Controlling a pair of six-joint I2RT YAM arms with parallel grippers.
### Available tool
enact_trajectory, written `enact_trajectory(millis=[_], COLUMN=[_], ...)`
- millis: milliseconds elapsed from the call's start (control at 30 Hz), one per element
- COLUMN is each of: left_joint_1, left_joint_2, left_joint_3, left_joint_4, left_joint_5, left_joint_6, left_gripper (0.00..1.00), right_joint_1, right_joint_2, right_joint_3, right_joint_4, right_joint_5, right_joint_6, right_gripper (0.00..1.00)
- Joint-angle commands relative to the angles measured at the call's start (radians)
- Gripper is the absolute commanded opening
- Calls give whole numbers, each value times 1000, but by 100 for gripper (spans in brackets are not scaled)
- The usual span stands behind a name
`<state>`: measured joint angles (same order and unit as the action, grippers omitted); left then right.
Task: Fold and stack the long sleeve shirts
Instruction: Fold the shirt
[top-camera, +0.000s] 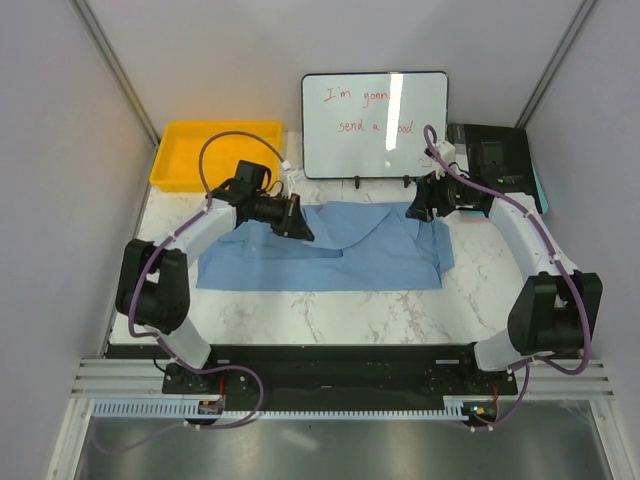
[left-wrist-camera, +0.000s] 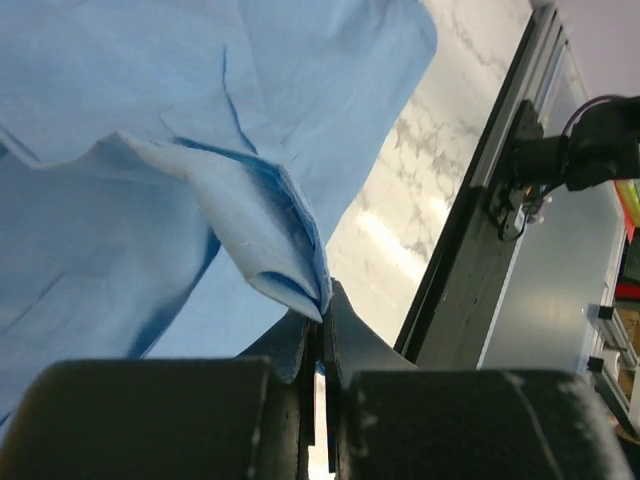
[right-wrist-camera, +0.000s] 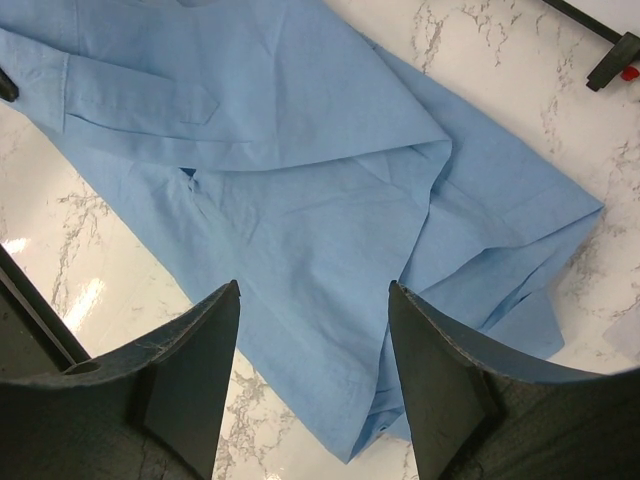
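Note:
One light blue long sleeve shirt (top-camera: 330, 250) lies spread and partly folded across the middle of the marble table. My left gripper (top-camera: 300, 225) is shut on a fold of the shirt (left-wrist-camera: 285, 265) near its upper left part and lifts that cloth a little; the pinch shows between the closed fingers (left-wrist-camera: 323, 310). My right gripper (top-camera: 418, 208) is open and empty, hovering above the shirt's far right corner. In the right wrist view the shirt (right-wrist-camera: 320, 200) lies flat between and beyond the spread fingertips (right-wrist-camera: 312, 290).
A yellow plastic tray (top-camera: 215, 155) sits at the back left. A whiteboard (top-camera: 375, 123) on black feet stands behind the shirt, one foot showing in the right wrist view (right-wrist-camera: 610, 60). A black device (top-camera: 495, 155) is at the back right. Bare marble (top-camera: 330, 315) lies in front.

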<state>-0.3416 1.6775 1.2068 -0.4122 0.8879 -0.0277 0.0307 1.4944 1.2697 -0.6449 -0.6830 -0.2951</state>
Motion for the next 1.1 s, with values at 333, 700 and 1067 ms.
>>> enact_trajectory(millis=[333,700,1067], left_joint_1=[257,387,443], left_joint_2=[41,65,131], left_joint_3=[102,123,177], left_joint_4=[-496,-648,-682], left_joint_5=[-35,-142,-208], left_joint_6=[471,637,716], left_gripper=[2,2,2], right_joint_1=[0,1,0], right_joint_2=[27,17,33], right_joint_3=[-4,-33,-47], right_joint_4=[-35,-78,-85], right_joint_5=[6,31,20], right_joint_6=[-64,-131,-144], right_gripper=[71,70,69])
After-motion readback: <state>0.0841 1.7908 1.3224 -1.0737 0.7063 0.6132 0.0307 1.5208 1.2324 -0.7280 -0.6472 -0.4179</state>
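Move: The left hand pinches the end of the shirt's sleeve and goes for the left end of the flat folded shirt, about 25 cm to its left, some 4 cm nearer the base and 13 cm below. The yellow tray is around 26 cm left and 22 cm ahead of the hand. The whiteboard is about 16 cm right and 31 cm ahead. From the open, waiting right hand, the shirt's left end is roughly 52 cm left and 8 cm back. Keeping its shut pinch on the sleeve end, the left hand draws it left over the folded body towards the shirt's left end, some 18 cm, quickest at the start and sinking about 6 cm on the way, while its wrist tips by some 20 degrees so the fingers point more steeply down. The right hand stays open over the right part of the shirt and sinks a few centimetres, easing slightly back. ##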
